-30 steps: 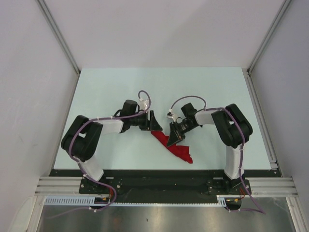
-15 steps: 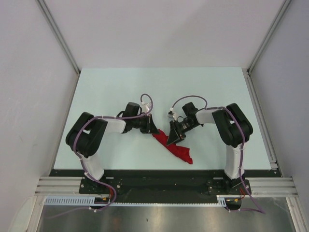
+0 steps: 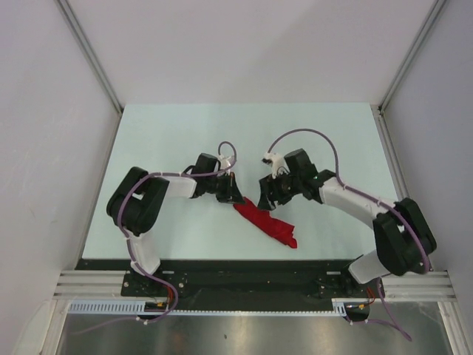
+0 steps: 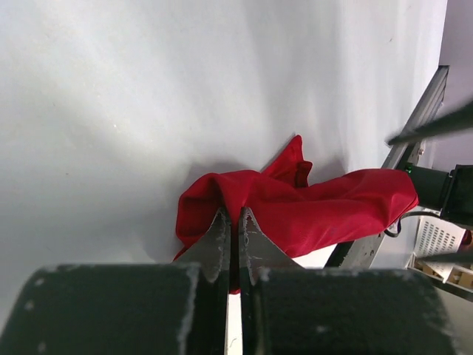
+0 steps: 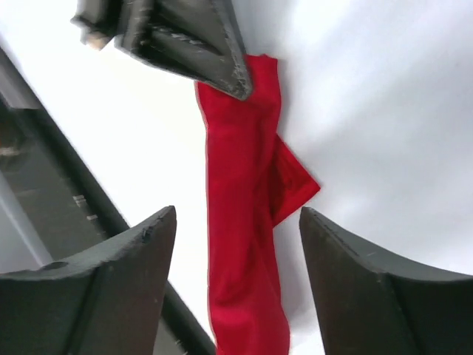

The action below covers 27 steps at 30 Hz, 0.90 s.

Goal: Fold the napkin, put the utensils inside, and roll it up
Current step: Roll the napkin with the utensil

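Observation:
The red napkin [image 3: 267,224] lies bunched in a long crumpled strip on the table, running from upper left to lower right near the front edge. My left gripper [image 3: 238,200] is shut on its upper-left end. In the left wrist view the fingertips [image 4: 221,225] pinch a fold of the napkin [image 4: 318,211]. My right gripper [image 3: 265,198] hovers just right of that end, open, holding nothing. In the right wrist view the napkin [image 5: 240,281] hangs between its spread fingers [image 5: 148,251] without touching them, and the left gripper's fingers [image 5: 211,63] show at the top. No utensils are in view.
The pale green table [image 3: 170,133] is walled by grey panels on the left, back and right. A black rail [image 3: 244,268] runs along the front edge, just below the napkin's lower end. The right arm's elbow [image 3: 403,240] sticks out at the lower right.
My left gripper closed on the napkin's upper-left end. My right gripper opened, let go of the cloth and drew back a little, while its elbow swung out to the right.

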### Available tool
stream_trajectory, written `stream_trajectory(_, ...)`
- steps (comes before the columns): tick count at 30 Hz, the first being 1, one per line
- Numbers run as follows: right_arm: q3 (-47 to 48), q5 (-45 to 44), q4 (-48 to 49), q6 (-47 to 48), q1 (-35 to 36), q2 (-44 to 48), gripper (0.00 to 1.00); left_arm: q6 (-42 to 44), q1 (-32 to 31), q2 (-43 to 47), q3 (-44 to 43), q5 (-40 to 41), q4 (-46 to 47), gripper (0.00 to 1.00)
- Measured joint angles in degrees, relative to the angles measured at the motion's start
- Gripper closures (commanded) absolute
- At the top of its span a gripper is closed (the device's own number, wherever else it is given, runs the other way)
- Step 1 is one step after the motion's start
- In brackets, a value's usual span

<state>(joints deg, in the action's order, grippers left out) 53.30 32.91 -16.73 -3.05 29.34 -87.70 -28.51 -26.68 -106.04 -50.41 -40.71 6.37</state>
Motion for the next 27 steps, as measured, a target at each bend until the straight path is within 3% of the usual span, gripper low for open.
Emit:
stream_trajectory(4, -1.0, -15.3, 0.0, 1.3, 11.7, 5.2, 0.26, -0.1, 0.0, -0.9, -1.2, 0.0, -0.9, 0.97)
stream_trajectory(10, -2.8, -34.9, -0.6, 1.8, 24.2, 4.5, 0.25, -1.0, -0.1, -1.7, -2.8, 0.0, -1.6, 0.97)
stream_trajectory(18, -2.8, -47.9, -1.2, 4.2, 28.1, -2.4, 0.24, -1.0, -0.1, -1.8, -3.4, 0.0, -2.7, 0.97)
stream_trajectory(21, -2.8, -49.1, -1.4, 4.6, 28.2, -4.7, 0.25, -1.0, -0.1, -1.9, -3.6, 0.0, -2.9, 0.86)
stream_trajectory(22, -2.3, -49.2, -1.7, 4.8, 28.1, -5.0, 0.26, -1.0, -0.1, -1.9, -3.7, 0.0, -3.0, 0.73)
stream_trajectory(24, -1.2, -48.5, -2.0, 5.0, 27.8, -5.9, 0.30, -1.0, -0.1, -1.9, -3.8, 0.0, -3.0, 0.61)
stream_trajectory(25, -0.6, -47.8, -2.4, 5.1, 27.4, -6.5, 0.32, -1.0, -0.1, -1.9, -4.0, 0.0, -3.0, 0.49)
stream_trajectory(27, 0.6, -45.5, -3.3, 5.2, 26.3, -7.5, 0.37, -0.9, -0.1, -1.9, -4.6, 0.1, -3.3, 0.39)
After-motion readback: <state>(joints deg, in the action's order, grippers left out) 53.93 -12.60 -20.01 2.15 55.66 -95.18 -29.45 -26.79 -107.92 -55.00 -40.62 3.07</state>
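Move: The napkin roll's middle lies beneath the open right hand, about 7 cm down, 3 cm back and 1 cm to its left. The roll's left end, pinched in the left fingers, is some 9 cm left and 3 cm ahead of the right hand, its free right end about 8 cm right and 9 cm back. From the left hand the roll's middle is about 8 cm right and 6 cm back. Open right hand sinks about 7 cm and back 3, wrist turning, to straddle the napkin roll; left lets go. ##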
